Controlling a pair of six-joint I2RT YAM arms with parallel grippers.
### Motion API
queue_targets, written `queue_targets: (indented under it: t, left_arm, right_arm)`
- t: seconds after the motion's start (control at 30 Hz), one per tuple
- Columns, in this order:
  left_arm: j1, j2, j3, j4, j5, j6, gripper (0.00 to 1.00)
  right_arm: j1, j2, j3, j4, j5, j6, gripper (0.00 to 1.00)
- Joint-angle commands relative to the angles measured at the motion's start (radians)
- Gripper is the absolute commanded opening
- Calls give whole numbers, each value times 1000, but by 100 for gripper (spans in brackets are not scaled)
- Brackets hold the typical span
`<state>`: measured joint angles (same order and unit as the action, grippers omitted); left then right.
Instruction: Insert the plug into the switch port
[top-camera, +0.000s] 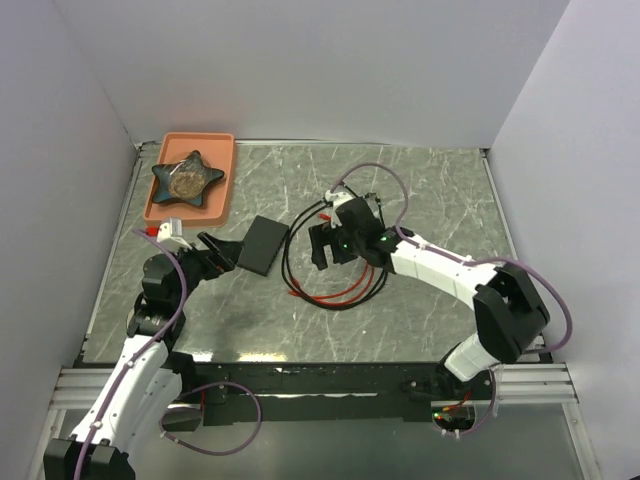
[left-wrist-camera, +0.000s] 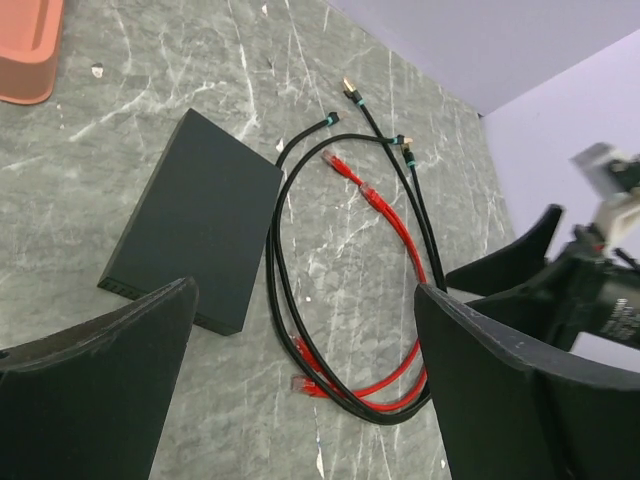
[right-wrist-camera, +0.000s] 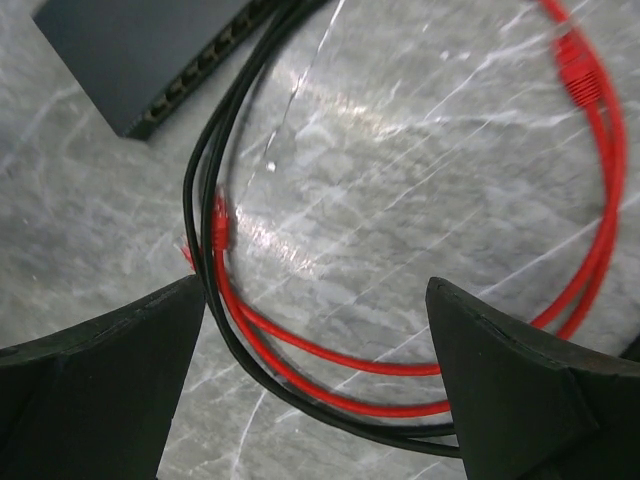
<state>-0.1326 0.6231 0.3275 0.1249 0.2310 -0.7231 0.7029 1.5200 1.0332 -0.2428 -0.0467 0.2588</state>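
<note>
The switch (top-camera: 263, 245) is a flat matte-black box lying on the marble table; it also shows in the left wrist view (left-wrist-camera: 195, 225). Its row of sockets (right-wrist-camera: 200, 75) faces the cables. Two red cables loop beside two black cables (top-camera: 290, 262). One red plug (right-wrist-camera: 218, 225) lies near the switch's socket edge and also shows in the left wrist view (left-wrist-camera: 303, 385); another red plug (right-wrist-camera: 575, 65) lies farther off. My left gripper (top-camera: 225, 252) (left-wrist-camera: 305, 295) is open just left of the switch. My right gripper (top-camera: 322, 255) (right-wrist-camera: 315, 288) hangs open above the cable loop, holding nothing.
An orange tray (top-camera: 222, 190) at the back left holds a dark star-shaped dish (top-camera: 186, 177). Black cable ends with gold tips (left-wrist-camera: 350, 88) lie behind the red loop. White walls enclose the table on three sides.
</note>
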Motion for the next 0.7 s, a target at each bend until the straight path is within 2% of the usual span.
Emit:
queue_targets:
  t: [0.0,0.17,0.33,0.47,0.53,0.63,0.67]
  left_arm:
    - [1,-29,22,-5,5,-21,96]
    - [1,-40,25,-31,10,-19,96]
    - [1,-52,-2,-15,5,-38,96]
    - [1,-46,13,-37,-13,-48,96]
    - [1,-45,25,-59,-24,-47,96]
    - [1,-51,28,-74,-27,-42,96]
    - [1,-56,28,-77,-30,-42,96]
  right_arm:
    - [17,48,85,-33,-42,13,99]
    - [53,173,194,-79,-68,14,92]
    - [127,311,290,-137,-7,23,85]
    - [155,403,366,-171,-13,30,69]
    - [165,440,375,-170,-10,39,68]
    - [179,483,393,-168,2,40,59]
    - [184,494,398,-170,8,40,52]
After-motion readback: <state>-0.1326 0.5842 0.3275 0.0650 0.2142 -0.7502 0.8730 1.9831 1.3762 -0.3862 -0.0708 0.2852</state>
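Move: The near red plug at the coil's left end lies about 10 cm to the right hand's left, 2 cm nearer the base and some 11 cm below. The black cables cross right by it, and the switch stands roughly 9 cm farther out and 7 cm farther left than the plug. From the left hand, which only waits, the plug is about 14 cm to the right, level fore and aft, some 17 cm below. No contact can be seen yet: the right hand heads left and down to the near red plug and the black cables beside it, about 9 cm each way, drifting back some 2 cm. The sideways travel comes mostly first, the sinking steepens late. Its fingers close from wide open to just over half while the hand tips about 10 degrees more downward and swings slightly counter-clockwise. ##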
